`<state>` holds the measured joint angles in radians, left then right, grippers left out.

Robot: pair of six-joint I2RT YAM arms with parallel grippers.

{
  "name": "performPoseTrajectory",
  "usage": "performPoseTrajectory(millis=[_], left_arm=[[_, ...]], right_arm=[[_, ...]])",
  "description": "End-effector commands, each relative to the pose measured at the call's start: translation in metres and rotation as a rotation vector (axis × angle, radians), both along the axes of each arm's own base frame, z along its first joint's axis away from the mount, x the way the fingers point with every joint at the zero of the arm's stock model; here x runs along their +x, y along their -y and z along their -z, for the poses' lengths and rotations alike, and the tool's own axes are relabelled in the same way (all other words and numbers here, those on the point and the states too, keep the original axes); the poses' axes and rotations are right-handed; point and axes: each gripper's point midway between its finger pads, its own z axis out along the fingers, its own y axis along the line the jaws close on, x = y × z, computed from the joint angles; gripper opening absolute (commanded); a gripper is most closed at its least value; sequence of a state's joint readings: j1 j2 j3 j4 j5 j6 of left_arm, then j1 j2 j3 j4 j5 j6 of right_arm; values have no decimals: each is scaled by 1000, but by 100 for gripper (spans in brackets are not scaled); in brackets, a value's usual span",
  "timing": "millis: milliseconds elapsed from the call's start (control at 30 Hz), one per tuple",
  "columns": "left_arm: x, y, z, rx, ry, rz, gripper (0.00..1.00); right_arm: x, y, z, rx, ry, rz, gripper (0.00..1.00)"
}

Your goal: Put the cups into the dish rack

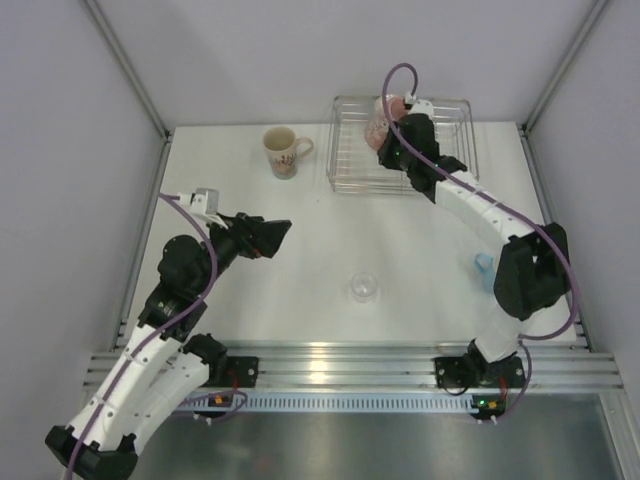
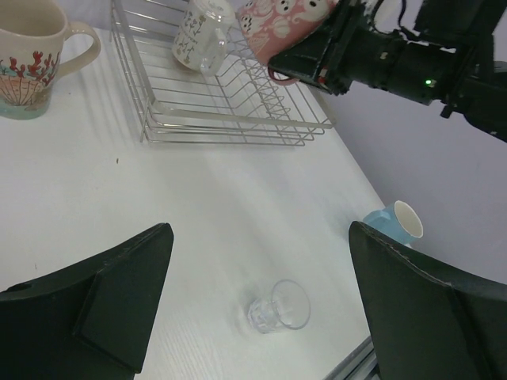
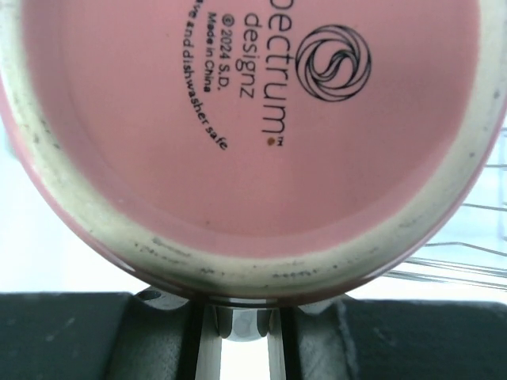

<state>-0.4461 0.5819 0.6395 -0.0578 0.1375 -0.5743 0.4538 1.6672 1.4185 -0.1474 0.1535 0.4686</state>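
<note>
The silver wire dish rack stands at the back right; it also shows in the left wrist view. My right gripper is shut on a pink mug and holds it tilted over the rack's left part. The mug's pink base fills the right wrist view. A patterned white mug lies in the rack. A cream floral mug stands left of the rack. A small clear glass stands upright at table centre. A light blue cup lies by the right arm. My left gripper is open and empty, above the table, left of the small glass.
The white table is walled by grey panels left, right and behind. An aluminium rail runs along the near edge with both arm bases on it. The right arm reaches across the table's right side.
</note>
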Motion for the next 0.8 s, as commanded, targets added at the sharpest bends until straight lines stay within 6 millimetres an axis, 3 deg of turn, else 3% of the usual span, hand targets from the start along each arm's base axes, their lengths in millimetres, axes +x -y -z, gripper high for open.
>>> performPoseTrajectory(millis=[0,267,533,767], left_arm=[[-3,-3,-20,-7,47,-6,98],[-1,0,-8,0,16,2,98],[-2,-1,-5,-4,12,-2,98],[0,-1,-3,-3,4,-5,98]], right_arm=[[27,12,-48,-92,160,107,0],[59,10,-3,-226,128,190,0],[81,13,10,-297,122,251,0],[87,8,40,-297,76,239,0]])
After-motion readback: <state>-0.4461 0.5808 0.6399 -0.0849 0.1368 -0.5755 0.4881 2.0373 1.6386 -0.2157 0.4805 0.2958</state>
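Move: The rack spot for the pink cup, just on the near side of the white mug, lies about 11 cm ahead of the right hand, 2 cm to its right and 16 cm below. The white mug in the rack is some 18 cm ahead and 3 cm right; the cream mug stands about 14 cm ahead and 27 cm left, both well below. From the left hand that spot is roughly 34 cm ahead, 28 cm right and 22 cm down. The pink cup, still pinched at its handle with its base facing back at the right hand, is lowered about 10 cm into the dish rack and carried some 6 cm forward, towards the near side of the white mug. It sinks fast at first, then eases farther in as the hand rolls its left side down about 20 degrees and turns slightly clockwise; the grip stays shut. ##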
